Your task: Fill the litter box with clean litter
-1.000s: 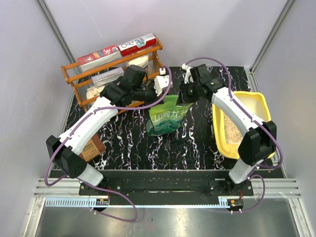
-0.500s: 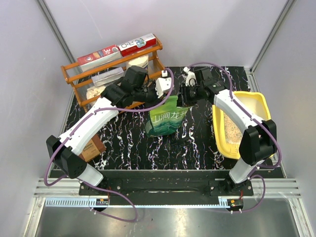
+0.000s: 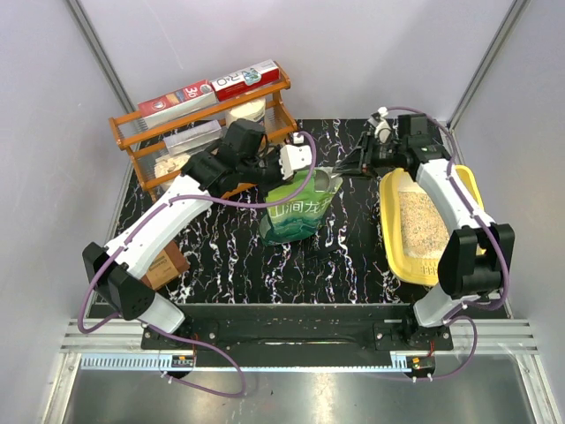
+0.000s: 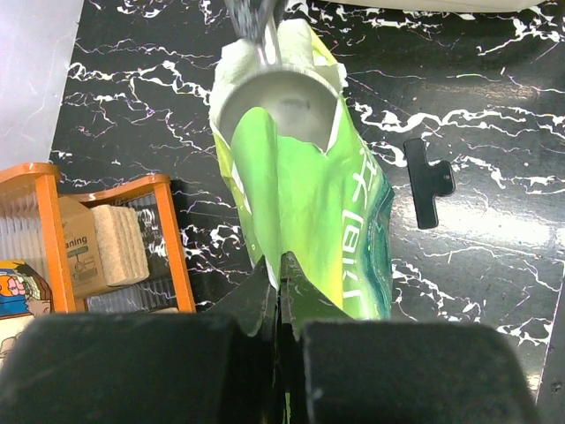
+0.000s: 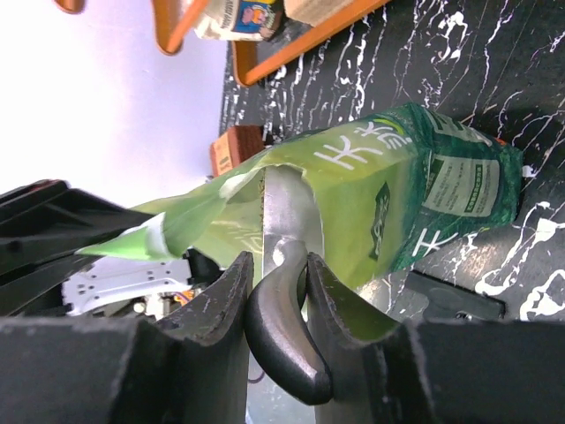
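Observation:
The green pouch [image 3: 296, 212] of clean litter stands mid-table with its mouth open. My left gripper [image 3: 305, 170] is shut on the pouch's top edge [image 4: 282, 265] and holds it up. My right gripper [image 3: 364, 165] is shut on the dark handle [image 5: 282, 327] of a scoop. The scoop's metal blade [image 5: 290, 212] reaches into the pouch mouth [image 4: 278, 97]. The yellow litter box [image 3: 388, 243] lies at the right, under my right arm. A layer of beige litter [image 3: 422, 221] covers its floor.
An orange wire rack [image 3: 207, 132] with boxes stands at the back left, close behind my left wrist. A brown box [image 3: 166, 265] sits by the left arm's base. A black clip [image 4: 428, 181] lies on the marbled table beside the pouch.
My right gripper has risen a little with the scoop, still at the pouch mouth. The left gripper has kept its grip, and the pouch mouth gapes wider.

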`<action>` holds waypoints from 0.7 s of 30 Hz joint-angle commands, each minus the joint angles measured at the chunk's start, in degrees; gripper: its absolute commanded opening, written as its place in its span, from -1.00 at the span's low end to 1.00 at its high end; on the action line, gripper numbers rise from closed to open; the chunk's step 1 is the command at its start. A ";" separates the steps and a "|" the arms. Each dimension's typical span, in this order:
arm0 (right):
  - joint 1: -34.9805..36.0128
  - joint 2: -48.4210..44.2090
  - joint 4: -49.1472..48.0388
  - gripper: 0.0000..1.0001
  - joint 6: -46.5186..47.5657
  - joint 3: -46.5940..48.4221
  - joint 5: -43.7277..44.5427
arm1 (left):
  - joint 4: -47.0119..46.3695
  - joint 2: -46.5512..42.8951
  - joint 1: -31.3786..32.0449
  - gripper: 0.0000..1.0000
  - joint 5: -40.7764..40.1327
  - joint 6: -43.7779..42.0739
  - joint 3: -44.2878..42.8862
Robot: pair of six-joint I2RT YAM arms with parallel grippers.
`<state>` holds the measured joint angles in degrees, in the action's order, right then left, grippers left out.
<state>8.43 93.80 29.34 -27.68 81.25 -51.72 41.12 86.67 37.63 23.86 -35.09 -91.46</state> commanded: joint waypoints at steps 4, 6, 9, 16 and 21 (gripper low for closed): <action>-6.84 -9.68 -2.19 -1.00 -5.98 -0.92 -14.02 | -3.51 -4.67 1.40 -1.00 -0.21 -2.53 -2.05; -6.67 -10.39 -4.19 -1.00 -6.59 -3.63 -12.18 | -3.51 -4.67 1.57 -1.00 -0.30 -2.61 -2.75; -7.10 -7.43 -9.48 -1.00 -11.16 -8.04 -12.08 | -3.51 -4.32 1.75 -1.00 -0.74 -2.70 -3.28; -10.45 -7.41 -3.66 -1.00 -6.05 -6.26 -13.93 | -3.42 -5.28 1.92 -1.00 -1.44 -3.32 -2.85; -14.92 -6.78 -4.33 -1.00 -10.06 -4.19 -17.10 | -3.42 -4.93 1.92 -1.00 -1.36 -2.79 -2.93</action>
<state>-2.35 88.23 23.49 -37.43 73.19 -62.54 43.24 85.86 39.62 22.70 -37.08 -91.46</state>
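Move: The yellow litter box, where the scoop's load is bound, has its middle about 22 cm to the right of the right hand, 8 cm back and 20 cm below. The bag's open mouth, with the scoop's bowl still in it, lies some 9 cm to that hand's left, 3 cm back and 4 cm below. From the left hand, pinching the bag's rim, the litter box is about 38 cm right, 3 cm back and 24 cm lower. Keeping its grip on the scoop's handle, the right hand draws the bowl out of the bag's mouth, going about 5 cm to the right towards the litter box while it first climbs some 4 cm and then settles back by about half of that. Its fingertips tip up roughly 10 degrees to bring the bowl nearer level, while the shut left fingers keep pinching the bag's rim and ease back about 1 cm. ##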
